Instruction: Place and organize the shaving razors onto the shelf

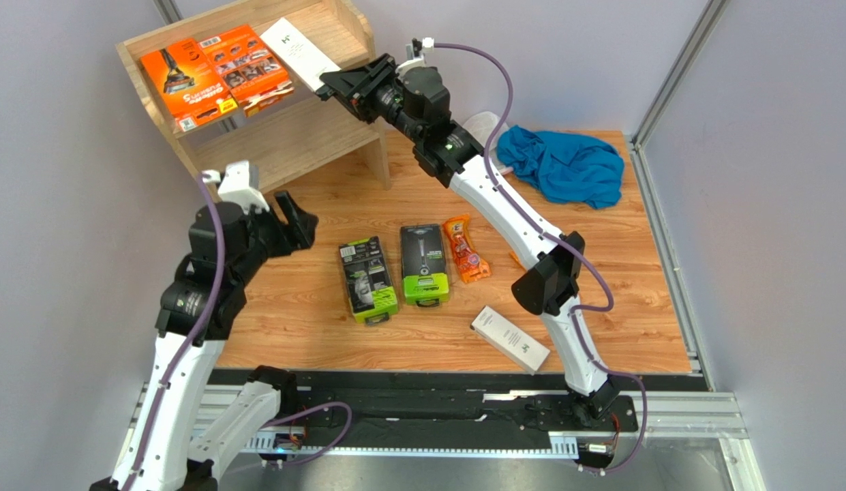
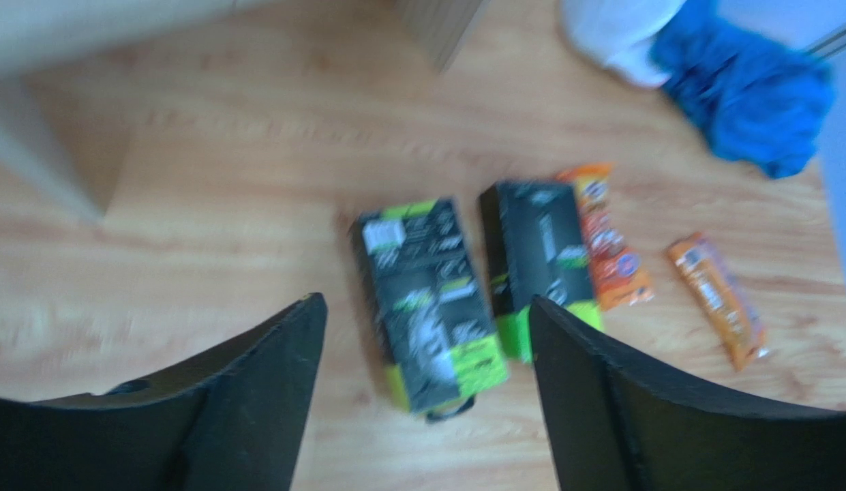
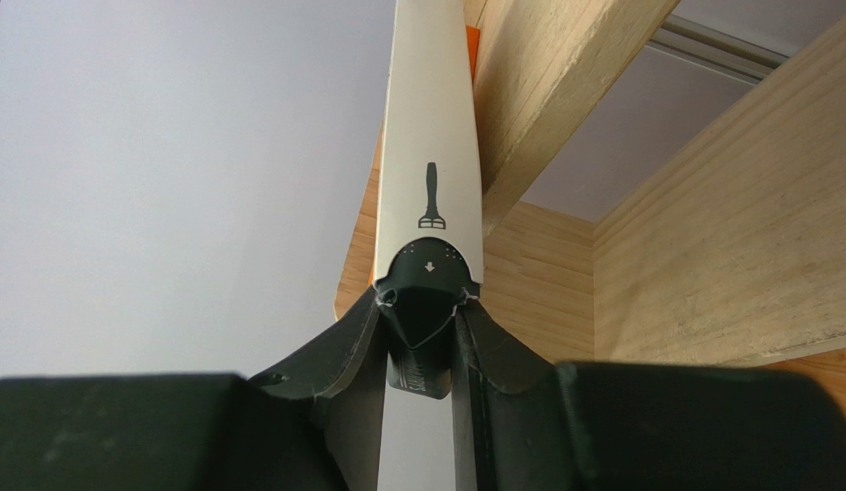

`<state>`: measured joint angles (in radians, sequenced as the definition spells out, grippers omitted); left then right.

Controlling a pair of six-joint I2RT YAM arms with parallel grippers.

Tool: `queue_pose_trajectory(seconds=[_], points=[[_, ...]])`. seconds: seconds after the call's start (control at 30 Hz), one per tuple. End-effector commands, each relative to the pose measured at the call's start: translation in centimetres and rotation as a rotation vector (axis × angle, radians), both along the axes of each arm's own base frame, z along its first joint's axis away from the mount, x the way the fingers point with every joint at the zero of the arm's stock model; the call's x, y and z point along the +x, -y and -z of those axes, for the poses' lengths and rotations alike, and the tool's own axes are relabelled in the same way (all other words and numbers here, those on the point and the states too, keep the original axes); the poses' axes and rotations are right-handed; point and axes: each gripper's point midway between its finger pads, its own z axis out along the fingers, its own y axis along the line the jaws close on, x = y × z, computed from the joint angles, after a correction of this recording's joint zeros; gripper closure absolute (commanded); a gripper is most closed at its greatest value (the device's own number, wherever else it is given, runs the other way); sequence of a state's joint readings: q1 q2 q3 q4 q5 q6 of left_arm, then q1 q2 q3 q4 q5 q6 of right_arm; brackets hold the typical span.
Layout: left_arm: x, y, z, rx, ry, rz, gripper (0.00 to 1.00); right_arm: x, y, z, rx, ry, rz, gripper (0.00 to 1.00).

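My right gripper (image 1: 333, 86) (image 3: 425, 305) is shut on the black end of a slim white razor box (image 1: 297, 49) (image 3: 429, 123), held slanted over the top tier of the wooden shelf (image 1: 294, 138) (image 3: 703, 225). Two flat orange razor packs (image 1: 191, 82) (image 1: 251, 67) lie on that tier. My left gripper (image 1: 294, 220) (image 2: 427, 303) hangs open and empty above the table, left of two black-and-green packs (image 1: 367, 278) (image 1: 424, 264) (image 2: 429, 297). A small orange packet (image 1: 465, 249) (image 2: 607, 240), a second one (image 2: 719, 299) and another white box (image 1: 510, 338) lie on the table.
A blue cloth (image 1: 560, 164) (image 2: 749, 97) and a white mesh cap (image 1: 485, 125) lie at the back right. Grey walls close in the left and back, and a metal rail (image 1: 667, 256) borders the right. The right arm spans above the orange packets.
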<state>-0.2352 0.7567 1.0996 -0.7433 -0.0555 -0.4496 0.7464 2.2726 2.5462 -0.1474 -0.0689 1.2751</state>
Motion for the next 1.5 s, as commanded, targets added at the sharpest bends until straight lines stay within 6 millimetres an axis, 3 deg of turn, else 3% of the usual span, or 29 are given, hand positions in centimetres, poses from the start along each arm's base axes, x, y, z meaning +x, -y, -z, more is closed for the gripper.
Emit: queue_pose_trajectory(seconds=[0.0,0.03,0.13,0.17,0.2,0.33,0.37,0.43,0.6,1.17,1.3,1.47], points=[[2.8,2.6,-9.8,-0.023,0.306,0.142,0.29,-1.2,0.4,-3.2,0.069,0.071,-0.03,0.89],[3.2,3.0,-11.9,-0.032,0.386,0.163,0.32,-1.2,0.5,-3.2,0.067,0.073,-0.029,0.88],[4.2,4.2,-15.5,-0.051,0.491,0.215,0.42,-1.0,0.7,-3.2,0.063,0.079,-0.023,0.87],[5.4,4.8,-15.2,-0.051,0.474,0.237,0.46,-1.0,0.8,-3.3,0.063,0.081,-0.023,0.85],[5.2,5.7,-16.8,-0.061,0.501,0.29,0.51,-0.9,0.9,-3.2,0.059,0.081,-0.019,0.85],[6.5,7.7,-18.0,-0.081,0.504,0.391,0.81,-0.8,1.5,-3.8,0.077,0.088,-0.031,0.83],[6.7,8.1,-18.0,-0.082,0.509,0.411,0.94,-0.6,1.8,-3.9,0.077,0.087,-0.025,0.83],[7.0,8.3,-18.4,-0.083,0.533,0.422,1.0,-0.6,2.2,-4.3,0.076,0.097,-0.024,0.82],[8.6,9.2,-18.3,-0.06,0.525,0.471,1.0,-0.6,2.3,-4.0,0.074,0.095,-0.046,0.82],[13.8,9.2,-17.7,-0.114,0.546,0.42,1.0,-1.2,1.8,-3.7,0.085,0.094,-0.094,0.8],[14.7,9.1,-18.5,-0.139,0.595,0.396,1.0,-1.2,1.8,-3.7,0.087,0.094,-0.098,0.79],[16.1,9.6,-17.5,-0.151,0.556,0.407,1.0,-1.4,1.7,-3.8,0.088,0.095,-0.103,0.78]])
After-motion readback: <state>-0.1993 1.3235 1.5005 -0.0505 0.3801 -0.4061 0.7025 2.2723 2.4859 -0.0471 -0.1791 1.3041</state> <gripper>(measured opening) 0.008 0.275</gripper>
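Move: The white razor box lies slanting on the top shelf, its middle about 26 cm ahead of the left hand, 2 cm to the right and 16 cm up. Its gripped near end is some 20 cm ahead, 7 cm right and 15 cm up. The nearer orange box is about 24 cm ahead, 6 cm left and 16 cm up. From the right hand, the white box's middle is some 6 cm ahead, 6 cm left and 1 cm up. The right fingers keep their pinch on the white box's near end, barely shifting, while the left hand climbs fast from beside the shelf, some 16 cm up and veering right, then eases on forward towards that end, 15 cm in all. The left fingers shut empty on the way; the wrist tips up nearly 30 degrees and swings clockwise, bringing the closed tips close to the right gripper's fingers. ##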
